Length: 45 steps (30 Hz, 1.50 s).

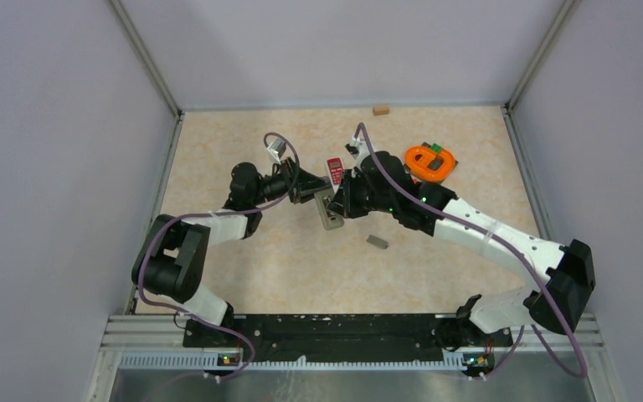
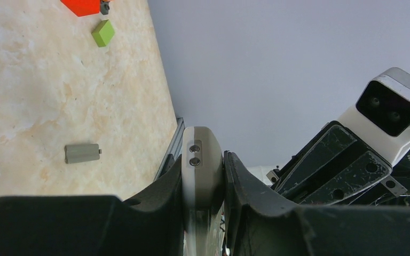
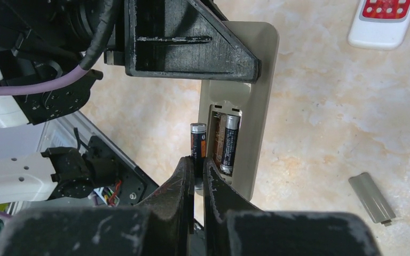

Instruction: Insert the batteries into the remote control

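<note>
The beige remote control (image 3: 256,80) is held off the table with its back facing me and its battery compartment open. My left gripper (image 2: 204,160) is shut on one end of it, its black finger (image 3: 192,48) crossing the remote's top in the right wrist view. One battery (image 3: 230,144) lies in the compartment's right slot. My right gripper (image 3: 199,160) is shut on a second dark battery (image 3: 198,140), upright at the compartment's left edge. In the top view both grippers meet at the remote (image 1: 329,214) mid-table.
The grey battery cover (image 1: 377,242) (image 3: 372,198) (image 2: 83,153) lies on the table near the arms. A white remote with red buttons (image 1: 334,170) (image 3: 383,18) lies just behind. An orange object (image 1: 427,162), a green block (image 2: 103,32) and a wooden block (image 1: 380,110) sit farther back.
</note>
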Tool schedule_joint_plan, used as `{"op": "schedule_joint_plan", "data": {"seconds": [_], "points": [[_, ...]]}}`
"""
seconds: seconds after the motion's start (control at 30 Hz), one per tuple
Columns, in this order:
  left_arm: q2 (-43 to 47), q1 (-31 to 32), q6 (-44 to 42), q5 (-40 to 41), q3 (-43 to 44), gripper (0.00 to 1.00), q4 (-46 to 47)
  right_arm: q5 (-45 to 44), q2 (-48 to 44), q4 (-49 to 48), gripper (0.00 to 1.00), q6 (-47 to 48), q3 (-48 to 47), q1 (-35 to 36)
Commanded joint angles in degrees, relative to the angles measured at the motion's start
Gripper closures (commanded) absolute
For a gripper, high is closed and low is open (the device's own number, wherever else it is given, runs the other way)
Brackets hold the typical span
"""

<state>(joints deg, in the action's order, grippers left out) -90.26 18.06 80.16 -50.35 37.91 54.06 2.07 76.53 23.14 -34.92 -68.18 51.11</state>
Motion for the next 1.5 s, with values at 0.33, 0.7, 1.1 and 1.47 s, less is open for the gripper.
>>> {"op": "schedule_joint_plan", "data": {"seconds": [0.33, 0.7, 1.1, 1.47], "points": [[-0.3, 0.3, 2.4, 0.4, 0.1, 1.0, 6.8, -3.3, 3.6, 6.5, 0.9, 2.2, -7.3, 1.8], [-0.4, 0.3, 3.0, 1.0, -0.3, 1.0, 7.5, -2.2, 2.7, 4.9, 0.72, 2.2, -7.8, 2.0], [1.9, 0.3, 6.3, 3.6, -1.2, 1.0, 9.4, -9.3, -5.9, 2.6, 0.27, -2.7, -4.1, 2.0], [9.2, 0.2, 14.9, 8.2, -0.4, 1.0, 5.7, -11.1, -16.7, -10.4, 0.06, -11.4, 9.0, 1.1]]}}
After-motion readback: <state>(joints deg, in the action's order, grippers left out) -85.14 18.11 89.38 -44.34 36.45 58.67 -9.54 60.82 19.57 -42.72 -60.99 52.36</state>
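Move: My right fingers hold the second battery, and the open battery compartment of the grey-backed remote is about 1 cm ahead and 2 cm below them, with the first battery in it, some 1 cm farther right. From my left hand, gripping the remote's far end, the compartment lies about 6 cm back and 2 cm right. Down on the table, some 18 cm below my right hand, the battery cover is about 12 cm right and 2 cm ahead, the red remote 22 cm ahead and 2 cm right. With my right hand I ease the second battery down about 1 cm into the compartment beside the first, slowly parting my fingers to let go of it. Then I spread them almost fully and pull up some 7 cm and right about 5 cm, clear of the remote, the hand turning a little clockwise. My left hand keeps its grip, nearly still until it lifts the remote about 4 cm at the end. ##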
